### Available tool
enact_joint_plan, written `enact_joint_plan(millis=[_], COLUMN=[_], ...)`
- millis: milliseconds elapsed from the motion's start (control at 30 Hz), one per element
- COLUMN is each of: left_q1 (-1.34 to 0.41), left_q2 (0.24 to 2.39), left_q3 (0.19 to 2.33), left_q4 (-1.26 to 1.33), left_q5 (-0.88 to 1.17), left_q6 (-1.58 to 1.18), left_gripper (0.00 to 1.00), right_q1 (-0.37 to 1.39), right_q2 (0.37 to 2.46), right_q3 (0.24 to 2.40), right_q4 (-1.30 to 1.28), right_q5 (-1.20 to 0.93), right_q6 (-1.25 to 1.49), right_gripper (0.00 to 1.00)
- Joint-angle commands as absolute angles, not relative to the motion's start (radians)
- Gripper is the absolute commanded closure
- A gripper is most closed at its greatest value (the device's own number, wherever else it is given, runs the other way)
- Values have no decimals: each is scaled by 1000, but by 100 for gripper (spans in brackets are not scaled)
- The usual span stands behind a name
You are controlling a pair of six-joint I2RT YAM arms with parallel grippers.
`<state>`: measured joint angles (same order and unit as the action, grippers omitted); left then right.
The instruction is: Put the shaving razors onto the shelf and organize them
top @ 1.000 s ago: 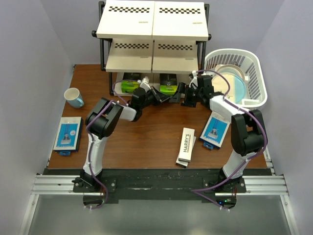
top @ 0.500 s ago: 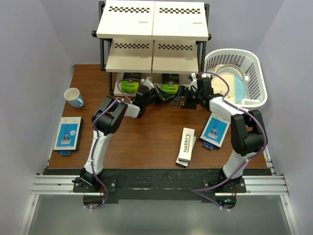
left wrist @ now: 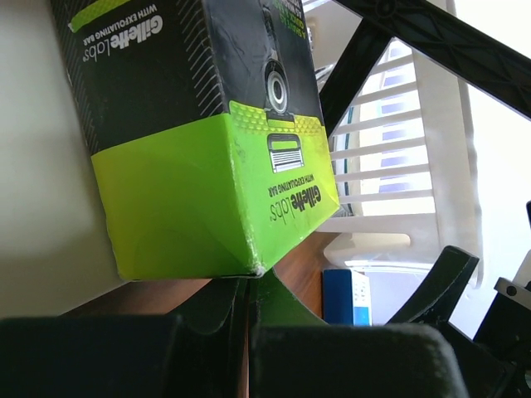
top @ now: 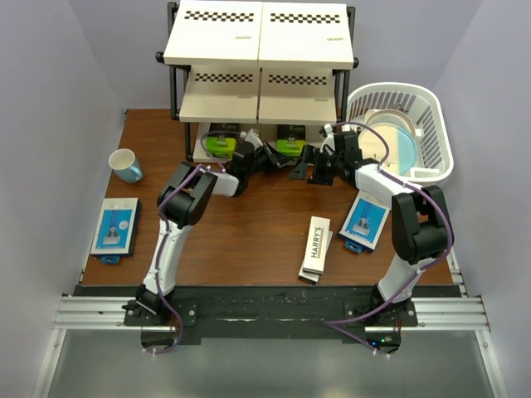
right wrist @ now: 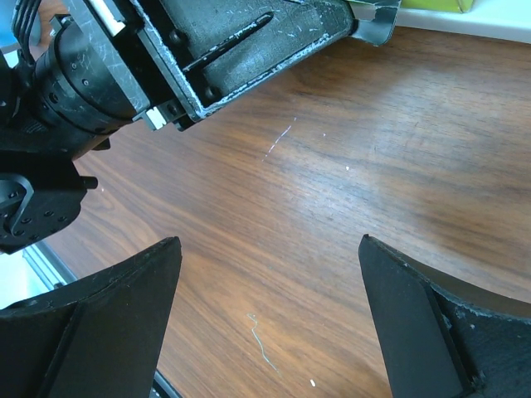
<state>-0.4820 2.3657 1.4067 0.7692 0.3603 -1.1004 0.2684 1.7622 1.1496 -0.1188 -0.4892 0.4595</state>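
Observation:
The shelf (top: 257, 75) stands at the back of the table. Two black razor boxes with lime-green ends lie on its lowest tier, one on the left (top: 219, 143) and one on the right (top: 290, 146). My left gripper (top: 279, 157) is shut and empty. In the left wrist view its tips (left wrist: 249, 286) touch the lower corner of the right lime box (left wrist: 207, 191). My right gripper (top: 309, 171) hangs open over bare wood (right wrist: 270, 249) just right of it. Blue-and-white boxes lie at left (top: 114, 228) and right (top: 365, 222). Two stacked HARRY'S boxes (top: 315, 247) lie mid-table.
A white plastic basket (top: 431, 124) with a white-and-blue plate (top: 394, 141) stands at the back right, close behind my right arm. A blue mug (top: 124, 164) sits at the left. The shelf's black frame leg (left wrist: 357, 66) is beside the lime box.
My left gripper has pushed toward the shelf, and the right lime box has slid a little to the right along the tier. The right gripper has barely moved.

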Motion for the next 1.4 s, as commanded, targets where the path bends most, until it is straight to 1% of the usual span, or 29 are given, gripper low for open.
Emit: enact_joint_plan(millis=[0, 33, 67, 133, 167, 200, 333, 367, 433, 500, 533, 600, 633, 700, 733, 767, 800, 833, 867, 933, 1000, 1033, 1100, 1133, 1167, 1200, 1233, 1333, 1367], left_q1=[-471, -471, -471, -471, -471, -468, -451, -446, -431, -416, -413, -400, -396, -374, -368, -359, -356, -353, -348, -327, -269, -244, -166, -140, -85, -57, -29, 141, 246], left_q2=[2378, 2375, 2364, 2346, 2321, 2304, 2153, 2122, 2027, 1955, 1884, 1810, 1737, 1633, 1609, 1589, 1574, 1543, 1528, 1473, 1427, 1375, 1316, 1306, 1299, 1310, 1319, 1335, 1335], left_q3=[1440, 1430, 1422, 1388, 1375, 1356, 1202, 1171, 1081, 1022, 972, 925, 876, 816, 813, 807, 807, 810, 808, 793, 776, 779, 829, 860, 894, 966, 1000, 1037, 1032], left_q4=[775, 775, 779, 802, 827, 837, 877, 877, 870, 790, 749, 585, 537, 396, 324, 204, 149, 90, -33, -104, -167, -219, -296, -401, -457, -519, -643, -756, -762], left_q5=[353, 353, 357, 371, 396, 406, 452, 460, 494, 511, 529, 534, 538, 534, 525, 537, 555, 554, 540, 510, 470, 390, 312, 246, 224, 216, 162, 75, 57], left_q6=[-1104, -1111, -1112, -1109, -1108, -1108, -1100, -1098, -1054, -1002, -930, -841, -759, -660, -622, -576, -463, -412, -369, -282, -235, -223, -142, -97, -50, 80, 133, 273, 300], left_gripper=[100, 98, 87, 80, 74, 65, 53, 47, 43, 41, 41, 40, 38, 34, 30, 29, 28, 25, 25, 24, 23, 21, 18, 12, 8, 7, 7, 7, 7], right_q1=[270, 270, 268, 270, 271, 268, 270, 270, 268, 270, 268, 268, 268, 268, 268, 268, 268, 268, 267, 268, 268, 270, 268, 270, 270, 268, 270, 268, 270], right_q2=[1755, 1755, 1753, 1752, 1749, 1747, 1735, 1733, 1723, 1703, 1692, 1652, 1635, 1579, 1560, 1539, 1525, 1491, 1471, 1403, 1353, 1332, 1281, 1269, 1243, 1233, 1223, 1219, 1226], right_q3=[1152, 1151, 1150, 1152, 1154, 1158, 1183, 1186, 1196, 1210, 1215, 1236, 1239, 1243, 1243, 1241, 1241, 1239, 1230, 1181, 1120, 1100, 1063, 1055, 1048, 1033, 1026, 1028, 1046], right_q4=[-89, -89, -87, -89, -90, -95, -118, -127, -141, -198, -227, -352, -439, -521, -588, -622, -656, -717, -736, -762, -767, -762, -773, -778, -776, -772, -752, -718, -713], right_q5=[-499, -499, -499, -499, -500, -502, -506, -505, -508, -509, -511, -496, -495, -474, -453, -402, -390, -376, -368, -359, -368, -359, -328, -325, -327, -327, -333, -380, -391], right_q6=[449, 449, 449, 448, 446, 440, 416, 408, 385, 315, 283, 154, 97, -56, -95, -130, -176, -199, -218, -256, -313, -330, -365, -371, -374, -368, -359, -322, -302], right_gripper=[8, 8, 8, 8, 8, 8, 8, 8, 8, 7, 7, 7, 8, 8, 8, 8, 8, 9, 9, 9, 9, 9, 9, 9, 9, 9, 9, 9, 9])
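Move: The left hand, fingers shut, has the right-hand green-ended razor box close in front, its middle some 8 cm ahead and 3 cm up. The left blue razor box lies about 52 cm to its left, 20 cm back and 6 cm down; the mug is level with it, 49 cm left and 2 cm lower. From the right hand, the white HARRY'S boxes lie 24 cm back, 2 cm right; the right blue box is 16 cm back, 18 cm right, both 8 cm below. The left fingertips come free of the green-ended razor box's front; that hand draws back about 18 cm, rising and sinking again, then sweeps fast to the left towards the mug and the left blue box, some 35 cm in all, fingers opening wide and wrist rolling to point down. The right hand, still open, starts later, going back and to the right towards the HARRY'S and right blue boxes, rising slightly and turning counter-clockwise. ##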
